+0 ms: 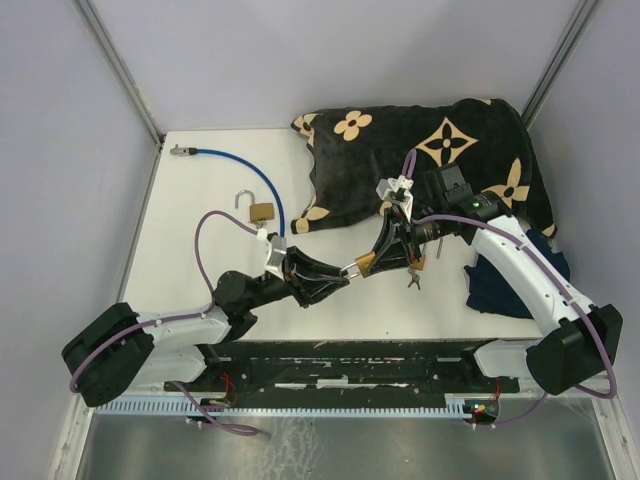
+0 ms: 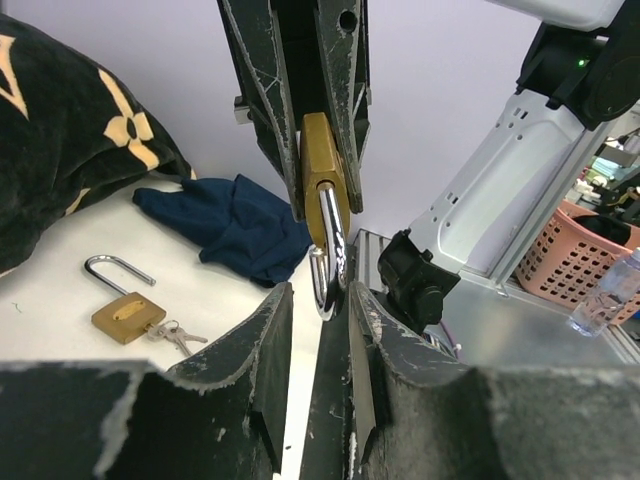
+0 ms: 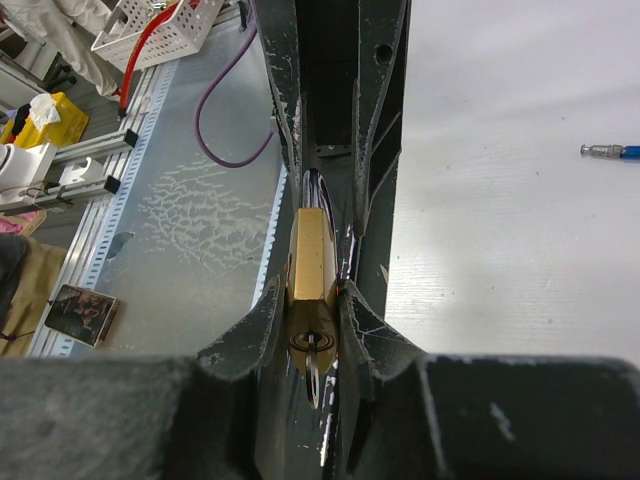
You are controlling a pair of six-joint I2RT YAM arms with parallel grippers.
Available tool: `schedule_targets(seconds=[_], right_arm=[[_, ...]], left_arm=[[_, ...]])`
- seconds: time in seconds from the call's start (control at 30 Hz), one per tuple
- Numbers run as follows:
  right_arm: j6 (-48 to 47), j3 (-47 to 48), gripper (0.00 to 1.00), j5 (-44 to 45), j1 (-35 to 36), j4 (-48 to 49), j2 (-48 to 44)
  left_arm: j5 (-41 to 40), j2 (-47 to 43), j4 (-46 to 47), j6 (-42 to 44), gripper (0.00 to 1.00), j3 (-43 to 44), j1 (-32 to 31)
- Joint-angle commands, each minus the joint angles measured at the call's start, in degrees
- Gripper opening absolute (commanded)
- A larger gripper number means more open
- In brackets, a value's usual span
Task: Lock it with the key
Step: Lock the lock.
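Observation:
My right gripper (image 1: 370, 260) is shut on the brass body of a padlock (image 1: 364, 265) and holds it well above the table (image 1: 200, 190) at its middle. In the right wrist view the padlock (image 3: 311, 255) is clamped between my fingers. A key (image 3: 318, 352) sits in its keyhole, facing the camera. The steel shackle (image 2: 326, 262) points at my left gripper (image 2: 318, 296). Those jaws stand narrowly apart round the shackle's bow, with a sliver of table showing on one side. The left gripper (image 1: 346, 274) meets the lock head-on.
A second brass padlock (image 2: 127, 316) with keys (image 2: 176, 336) lies on the table near a dark blue cloth (image 2: 235, 225). A third padlock (image 1: 260, 211), its shackle up, lies by a blue cable (image 1: 262, 170). A black flowered cushion (image 1: 430, 160) fills the back right.

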Motion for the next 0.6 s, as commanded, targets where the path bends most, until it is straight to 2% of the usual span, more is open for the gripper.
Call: schedule_targets(seconds=[0.0, 0.17, 0.43, 0.57], right_arm=[[-0.7, 2.0, 0.02, -2.7, -0.2, 0.6, 0.1], [-0.9, 2.0, 0.02, -2.5, -0.1, 0.6, 0.4], [-1.0, 1.9, 0.02, -2.4, -0.1, 0.6, 0.4], [-0.9, 2.0, 0.02, -2.3, -0.1, 0.6, 0.4]], left_arm=[[1.3, 0.0, 5.2, -2.7, 0.35, 2.3, 0.3], [1.2, 0.0, 6.3, -3.6, 0.34, 2.5, 0.3], [2.5, 2.1, 8.1, -4.5, 0.10, 2.8, 0.4], [2.7, 2.6, 7.9, -4.8, 0.13, 2.4, 0.8]])
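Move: The shackle bow of the held lock sits between the left hand's partly open fingertips, about 1 cm to the right and 1 cm above the hand point. The brass lock body is some 5 cm right, 2 cm ahead and 2 cm higher; the key lock lies on the table roughly 10 cm ahead, 18 cm right and 18 cm down. From the right hand, still gripping the body, the bow is about 6 cm left, 2 cm back and 1 cm lower. The left hand rises about 1 cm beside the lock, tilting only a few degrees, and late in that rise closes its fingers from roughly a third open to nearly shut, pinching the bow of the shackle between the fingertips. The right hand keeps its unchanged grip on the brass body and stays almost in place, so the two hands end up holding the lock from opposite ends in mid-air without yet pushing the shackle in. ##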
